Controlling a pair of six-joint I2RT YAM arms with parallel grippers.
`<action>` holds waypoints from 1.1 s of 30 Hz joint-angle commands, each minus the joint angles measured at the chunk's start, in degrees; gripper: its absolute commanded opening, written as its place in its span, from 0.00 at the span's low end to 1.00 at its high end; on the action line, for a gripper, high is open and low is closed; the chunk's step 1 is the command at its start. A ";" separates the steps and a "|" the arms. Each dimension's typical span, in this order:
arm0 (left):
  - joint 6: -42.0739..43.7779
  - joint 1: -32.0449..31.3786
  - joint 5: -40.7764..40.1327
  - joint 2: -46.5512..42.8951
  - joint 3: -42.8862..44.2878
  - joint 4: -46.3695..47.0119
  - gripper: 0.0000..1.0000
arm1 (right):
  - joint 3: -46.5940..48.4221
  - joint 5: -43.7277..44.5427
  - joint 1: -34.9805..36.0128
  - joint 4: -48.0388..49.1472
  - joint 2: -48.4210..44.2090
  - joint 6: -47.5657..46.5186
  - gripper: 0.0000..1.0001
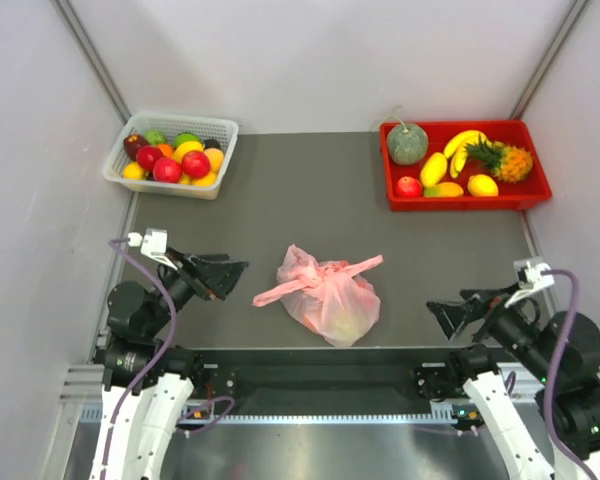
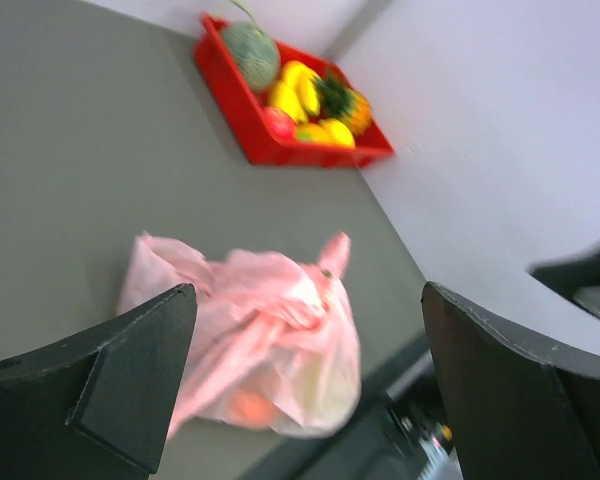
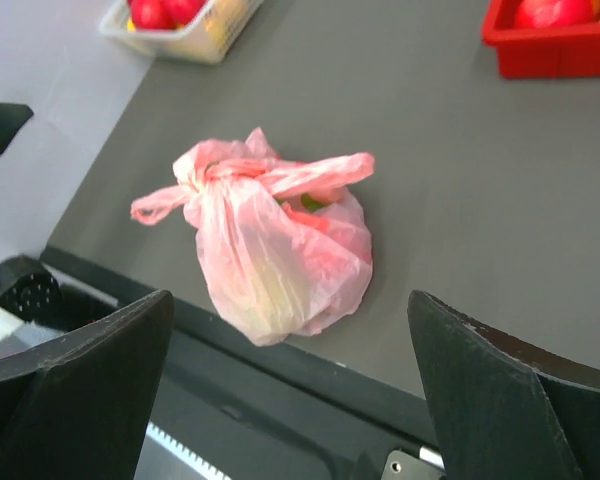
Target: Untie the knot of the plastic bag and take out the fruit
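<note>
The pink plastic bag [image 1: 330, 298] lies tied near the table's front edge, between the arms. It also shows in the left wrist view [image 2: 270, 350] and the right wrist view [image 3: 280, 250]. Its knot [image 1: 327, 272] sits on top, with one handle end pointing right and one left; the right wrist view shows the knot [image 3: 230, 172] too. Fruit shows dimly through the plastic, orange [image 2: 245, 405] and green [image 3: 315, 202]. My left gripper [image 1: 232, 275] is open and empty, left of the bag. My right gripper [image 1: 448, 312] is open and empty, right of it.
A white basket [image 1: 212, 127] of mixed fruit stands at the back left. A red tray [image 1: 460, 198] at the back right holds a melon, bananas, a pineapple and other fruit. Grey walls close the sides and the back. A black rail runs along the front edge.
</note>
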 commanded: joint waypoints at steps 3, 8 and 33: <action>-6.20 -3.15 9.10 -3.42 -2.96 3.32 0.99 | -4.86 -16.91 -4.19 6.21 6.27 -4.15 1.00; -5.59 -3.15 11.12 -3.51 -7.10 4.56 0.99 | -6.63 -11.39 -4.64 6.92 14.00 -6.53 1.00; 1.97 -3.15 9.28 3.96 -1.56 -5.90 0.99 | 4.00 39.75 56.96 27.06 58.30 4.98 1.00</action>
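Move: From the right hand the bag's knot lies about 20 cm to the left, 11 cm ahead and 18 cm lower; the bag's right loose end is some 9 cm nearer on that side and 3 cm farther out than the knot, the left one about 10 cm beyond the knot to the left and 2 cm nearer the base. From the left hand the knot is roughly 14 cm to the right, 4 cm ahead and 18 cm below. Forward and down first, some 7 cm each, then in a fast swing left of about 15 cm while sinking further and easing back slightly, the right hand comes in over the bag beside the knot, wide open, turning counter-clockwise, tipping down and dropping its left side. The open left hand sinks towards the bag, drawing right and slightly back as its fingers dip; no contact is visible. ##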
